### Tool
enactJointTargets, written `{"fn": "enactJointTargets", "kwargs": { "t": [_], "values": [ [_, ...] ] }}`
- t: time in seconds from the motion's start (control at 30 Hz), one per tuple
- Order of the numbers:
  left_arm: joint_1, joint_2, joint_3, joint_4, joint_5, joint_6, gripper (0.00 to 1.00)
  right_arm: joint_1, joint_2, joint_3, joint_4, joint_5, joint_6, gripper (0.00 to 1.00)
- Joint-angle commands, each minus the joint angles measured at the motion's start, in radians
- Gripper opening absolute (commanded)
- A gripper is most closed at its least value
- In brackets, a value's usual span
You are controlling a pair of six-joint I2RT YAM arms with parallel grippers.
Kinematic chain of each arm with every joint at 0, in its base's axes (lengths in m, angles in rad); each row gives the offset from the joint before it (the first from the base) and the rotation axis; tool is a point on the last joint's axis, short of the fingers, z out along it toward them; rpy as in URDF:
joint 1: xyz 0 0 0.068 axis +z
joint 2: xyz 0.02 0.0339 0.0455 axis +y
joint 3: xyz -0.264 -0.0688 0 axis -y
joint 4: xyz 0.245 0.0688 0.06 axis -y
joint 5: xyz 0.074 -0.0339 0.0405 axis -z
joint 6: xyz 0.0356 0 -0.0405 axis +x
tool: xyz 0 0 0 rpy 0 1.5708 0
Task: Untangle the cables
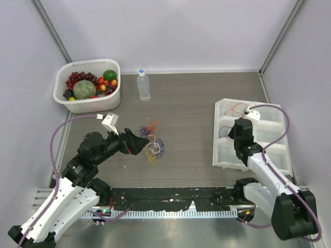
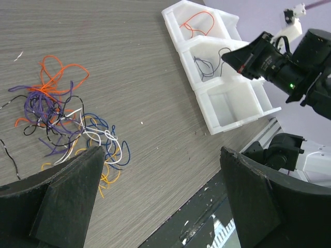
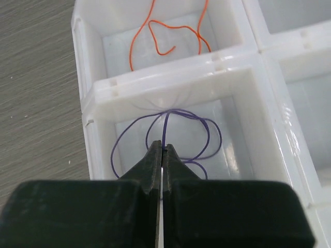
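Observation:
A tangle of thin cables (image 1: 151, 142) in orange, purple, black, white, blue and yellow lies on the table's middle; it also shows in the left wrist view (image 2: 62, 121). My left gripper (image 2: 160, 201) is open and empty, just left of and above the tangle (image 1: 135, 142). My right gripper (image 3: 163, 150) is shut on a purple cable (image 3: 178, 132) over the second compartment of the white bin (image 3: 170, 77). An orange cable (image 3: 165, 36) lies in the far compartment. In the top view the right gripper (image 1: 234, 135) hangs over the bin's left column.
The white compartment bin (image 1: 274, 150) stands at the right. A white basket of fruit (image 1: 89, 85) is at the back left and a clear water bottle (image 1: 143, 85) beside it. A black strip (image 1: 170, 196) runs along the near table edge.

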Motion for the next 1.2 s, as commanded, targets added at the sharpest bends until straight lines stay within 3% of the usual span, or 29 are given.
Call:
{"fn": "enactJointTargets", "kwargs": {
  "t": [0.0,0.17,0.23,0.33,0.37,0.4,0.47,0.63,0.7,0.73,0.8,0.93,1.03,1.1,1.17],
  "values": [
    [0.006,0.009,0.0,0.029,-0.001,0.005,0.98,-0.003,-0.134,-0.073,0.065,0.114,0.171,0.01],
    [0.006,0.055,0.004,0.034,0.005,0.003,0.98,-0.009,-0.082,0.008,-0.079,0.156,0.168,0.01],
    [0.006,0.068,0.003,0.031,-0.001,0.003,0.99,-0.011,-0.022,0.068,-0.167,0.176,0.181,0.07],
    [0.007,0.078,0.007,0.026,-0.013,0.0,1.0,-0.011,0.002,0.157,-0.297,0.173,0.19,0.28],
    [0.008,0.075,0.004,0.027,-0.027,-0.003,1.0,-0.011,-0.004,0.172,-0.308,0.18,0.185,0.34],
    [0.006,0.07,-0.003,0.029,-0.041,-0.01,1.0,-0.011,-0.014,0.174,-0.32,0.186,0.184,0.47],
    [0.006,0.065,-0.02,0.04,-0.096,-0.036,1.0,-0.011,-0.042,0.177,-0.327,0.197,0.176,0.58],
    [0.006,0.058,-0.039,0.031,-0.242,-0.093,1.0,-0.011,-0.048,0.248,-0.331,0.115,0.162,0.65],
    [0.007,0.061,-0.058,0.043,-0.285,-0.107,1.0,-0.011,-0.038,0.243,-0.267,-0.035,0.182,0.66],
    [0.006,0.065,-0.066,0.055,-0.297,-0.107,1.0,-0.008,-0.035,0.237,-0.238,-0.188,0.205,0.67],
    [0.006,0.085,-0.066,0.061,-0.335,-0.09,1.0,0.049,-0.005,0.217,-0.132,-0.319,0.263,0.66],
    [0.008,0.186,0.009,-0.02,-0.446,0.015,1.0,0.331,0.126,0.251,0.003,-0.227,0.231,0.66],
    [0.02,0.286,0.137,-0.17,-0.539,0.051,1.0,0.447,0.26,0.31,0.107,-0.318,0.245,0.65],
    [0.04,0.319,0.167,-0.219,-0.52,0.034,1.0,0.475,0.366,0.34,0.182,-0.425,0.295,0.65],
    [0.069,0.299,0.135,-0.165,-0.389,0.011,1.0,0.485,0.445,0.338,0.337,-0.497,0.361,0.61]
  ]
}}
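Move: The right hand still pinches the dark cable over the white tray's compartment, whose middle is about 4 cm ahead, 2 cm to the right and 7 cm below. The compartment with the red cable lies 10 cm farther out beyond that one. The cable tangle is about 37 cm to the right hand's left, nearly level with it and 10 cm below. From the left hand, the tangle is roughly 13 cm ahead, 1 cm to the right and 23 cm down. Easing back slightly, the right fingers open to about two thirds and let go of the dark cable, and the hand rises some 5 cm. It then sweeps fast to the left, about 25 cm towards the tangle, turning counter-clockwise and sinking a little. The left hand, kept wide open, goes forward, left and down, about 6 cm each way, towards the tangle, also turning counter-clockwise. ##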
